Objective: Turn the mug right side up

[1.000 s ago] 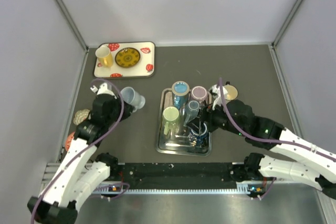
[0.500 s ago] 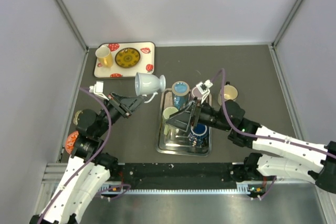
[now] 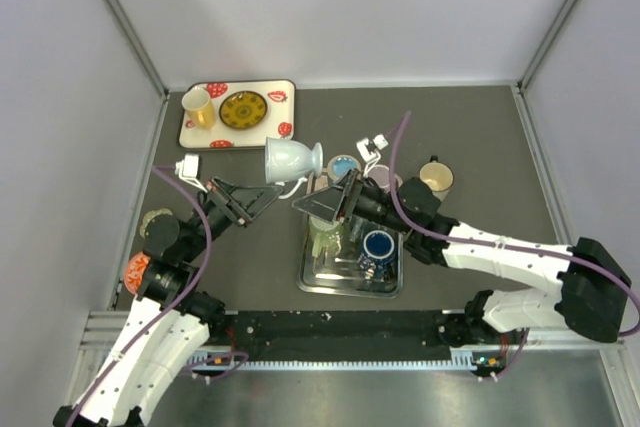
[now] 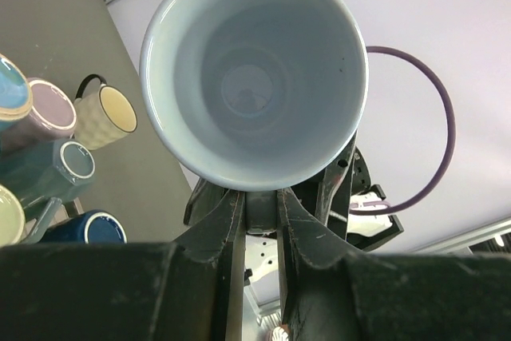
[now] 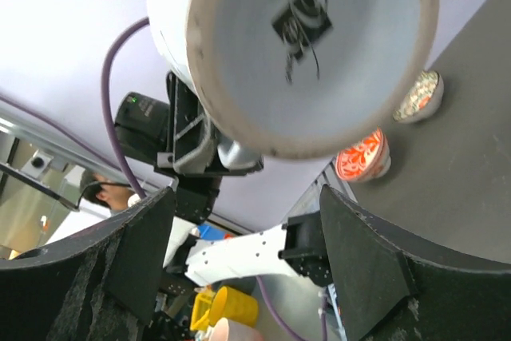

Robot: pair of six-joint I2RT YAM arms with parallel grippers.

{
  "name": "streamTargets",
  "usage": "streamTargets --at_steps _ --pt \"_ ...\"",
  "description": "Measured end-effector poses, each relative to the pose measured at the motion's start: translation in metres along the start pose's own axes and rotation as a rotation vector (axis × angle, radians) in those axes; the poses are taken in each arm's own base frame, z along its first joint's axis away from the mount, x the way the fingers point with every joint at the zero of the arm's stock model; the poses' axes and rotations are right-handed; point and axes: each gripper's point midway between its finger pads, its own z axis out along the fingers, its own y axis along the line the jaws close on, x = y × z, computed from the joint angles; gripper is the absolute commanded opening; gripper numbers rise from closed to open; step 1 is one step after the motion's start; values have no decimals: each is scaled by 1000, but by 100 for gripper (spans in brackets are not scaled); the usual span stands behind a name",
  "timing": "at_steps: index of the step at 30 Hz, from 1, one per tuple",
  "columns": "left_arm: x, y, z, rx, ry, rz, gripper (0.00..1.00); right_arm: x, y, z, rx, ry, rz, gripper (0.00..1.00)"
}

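The pale blue mug [image 3: 290, 159] is held in the air above the table, lying on its side. My left gripper [image 3: 262, 197] is shut on its handle. In the left wrist view the mug's open mouth [image 4: 254, 69] faces the camera and the left gripper [image 4: 261, 201] pinches the handle below it. My right gripper [image 3: 312, 202] is open just right of the mug, over the metal tray. In the right wrist view the mug's flat base [image 5: 311, 45] fills the top, above the spread right gripper [image 5: 247, 197], which does not touch it.
A metal tray [image 3: 310, 272] holds several mugs under the right arm. A strawberry-print tray [image 3: 262, 137] with a yellow cup and a plate sits at the back left. A cream mug [image 3: 437, 177] stands at the right. Two bowls [image 3: 157, 227] sit at the left edge.
My left gripper lifted the mug higher and turned it sideways. My right gripper rose from the tray and moved left up to the mug's base.
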Motion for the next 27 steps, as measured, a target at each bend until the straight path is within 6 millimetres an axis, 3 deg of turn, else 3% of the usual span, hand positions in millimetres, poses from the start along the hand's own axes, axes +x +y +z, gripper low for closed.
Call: streamTargets --at_steps 9,20,23,27 --pt "5 1 -1 5 18 -3 0 -29 14 8 -80 -84 8 56" --pt "3 2 0 2 4 -3 0 -30 9 24 -88 -55 30 43" --pt "3 1 0 8 4 -2 0 -29 8 27 -90 -46 37 29" --pt "3 0 0 13 2 1 0 -27 3 31 -82 -36 54 19"
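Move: Held on its side in the left hand, mouth to the left and foot to the right, the pale blue mug has its handle about 3 cm ahead, 2 cm left and 2 cm above the right hand; its body sits some 7 cm ahead, 3 cm left and 5 cm up. Roughly 28 cm below are the green mug, 6 cm ahead and 3 cm right, and the dark blue mug, level but 15 cm right. From the left hand the handle is 1 cm ahead, 2 cm right, same height. Rising and reaching forward about 3 cm each, the right hand comes up beside the held mug with its fingertips tipping up some 5 degrees, then eases about 2 cm left past the foot to the handle. Its wide-open fingers close steadily to about a quarter open around the handle, while the left hand stays still and keeps its own pinch there. ##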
